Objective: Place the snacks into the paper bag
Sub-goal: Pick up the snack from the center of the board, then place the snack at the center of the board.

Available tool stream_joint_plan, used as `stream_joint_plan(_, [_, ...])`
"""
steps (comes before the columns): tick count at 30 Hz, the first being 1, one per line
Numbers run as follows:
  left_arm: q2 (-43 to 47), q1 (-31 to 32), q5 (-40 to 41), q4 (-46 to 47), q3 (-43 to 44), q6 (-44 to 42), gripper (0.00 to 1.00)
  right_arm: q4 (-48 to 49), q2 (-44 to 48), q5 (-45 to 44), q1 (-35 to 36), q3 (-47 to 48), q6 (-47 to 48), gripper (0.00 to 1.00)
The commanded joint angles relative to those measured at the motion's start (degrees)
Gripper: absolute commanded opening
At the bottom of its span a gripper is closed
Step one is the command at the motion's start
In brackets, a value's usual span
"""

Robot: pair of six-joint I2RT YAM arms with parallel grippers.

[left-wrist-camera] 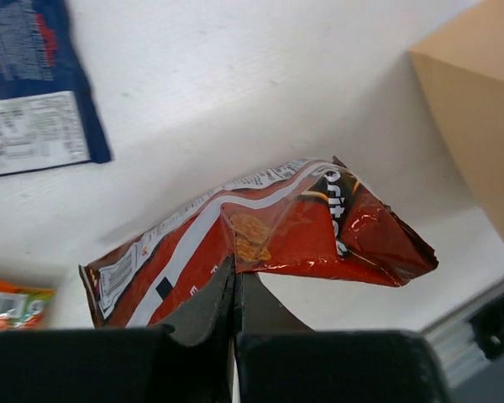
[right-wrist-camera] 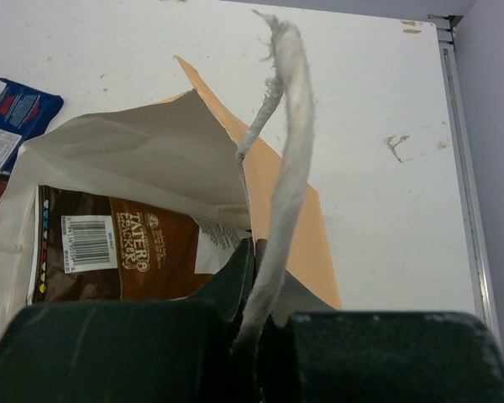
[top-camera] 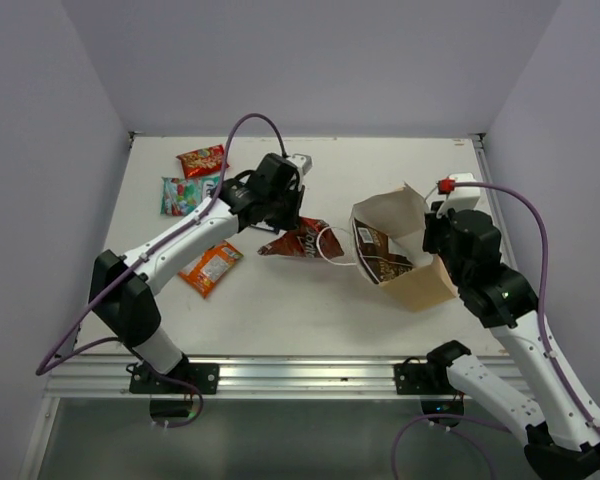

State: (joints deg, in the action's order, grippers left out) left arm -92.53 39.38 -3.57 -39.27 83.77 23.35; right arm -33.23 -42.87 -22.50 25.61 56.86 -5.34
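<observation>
The tan paper bag [top-camera: 420, 285] lies on its side at the right, mouth open to the left, with a dark brown snack packet [top-camera: 380, 255] inside. My right gripper [top-camera: 437, 228] is shut on the bag's white cord handle [right-wrist-camera: 279, 159] at the rim, and the brown packet [right-wrist-camera: 109, 252] shows under the pale inner wall [right-wrist-camera: 143, 155]. My left gripper [top-camera: 285, 215] is shut on the edge of a red snack packet [top-camera: 302, 240], just left of the bag. In the left wrist view the fingers [left-wrist-camera: 210, 306] pinch the red packet [left-wrist-camera: 302, 231].
On the table's left lie a red packet [top-camera: 202, 160], a teal-green and blue packet [top-camera: 188, 193] and an orange packet [top-camera: 212, 267]. A blue packet [left-wrist-camera: 34, 84] shows in the left wrist view. A loose cord handle [top-camera: 332, 245] lies before the bag's mouth. Walls enclose three sides.
</observation>
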Motion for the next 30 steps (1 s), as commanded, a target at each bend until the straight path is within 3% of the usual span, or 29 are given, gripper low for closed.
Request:
stream_joint_plan(1, [-2.6, -1.2, 15.5, -2.8, 4.2, -0.2, 0.00, 3.2, 1.6, 0.4, 0.3, 0.4, -0.6, 0.00])
stream_joint_plan(8, [-0.5, 2.4, 16.8, -1.2, -1.3, 0.4, 0.00, 3.3, 1.4, 0.3, 0.3, 0.4, -0.6, 0.00])
stream_joint_plan(13, [2.7, 7.2, 7.7, 1.3, -10.8, 3.4, 0.15, 3.2, 1.2, 0.5, 0.3, 0.4, -0.7, 0.00])
stream_joint_plan(14, [4.9, 7.5, 6.1, 3.6, -14.9, 4.1, 0.26, 3.3, 1.4, 0.6, 0.3, 0.4, -0.7, 0.00])
stream_joint_plan(18, [12.0, 9.5, -0.9, 11.1, -23.5, 8.0, 0.46, 3.4, 1.1, 0.7, 0.3, 0.3, -0.9, 0.00])
stream_joint_plan(23, [17.5, 10.7, -7.1, 17.2, -27.4, 9.3, 0.56, 3.4, 0.8, 0.8, 0.3, 0.4, -0.8, 0.00])
stream_joint_plan(27, [21.3, 10.5, -1.3, 18.3, -30.3, 11.9, 0.63, 3.3, 1.0, 0.8, 0.3, 0.3, -0.9, 0.00])
stream_joint_plan(30, [21.2, 8.7, 0.3, 18.3, -32.2, 13.1, 0.61, 3.4, 0.9, 0.9, 0.3, 0.3, -1.1, 0.00])
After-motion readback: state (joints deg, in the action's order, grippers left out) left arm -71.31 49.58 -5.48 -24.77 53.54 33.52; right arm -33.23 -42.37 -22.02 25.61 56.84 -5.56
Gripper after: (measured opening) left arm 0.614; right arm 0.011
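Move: The red chip bag already hangs pinched in my left hand; the clear patch of board where it will lie is about 8 cm back from that hand, 4 cm to its left and 16 cm below. The blue bag lies some 14 cm ahead and 14 cm left, the orange bag 5 cm back and 23 cm left, the paper bag's middle 25 cm right and 3 cm back. From my right hand, the patch is roughly 30 cm left, 3 cm back and 26 cm down. I swing my left hand a few centimetres forward and left, then sweep it back about 14 cm towards my base and down 6 cm, opening the fingers well past half to let go of the red chip bag over the bare board. Once low I rise about 5 cm off it, fingers still wide. My right hand stays put, keeping its pinch on the paper bag's rim. ##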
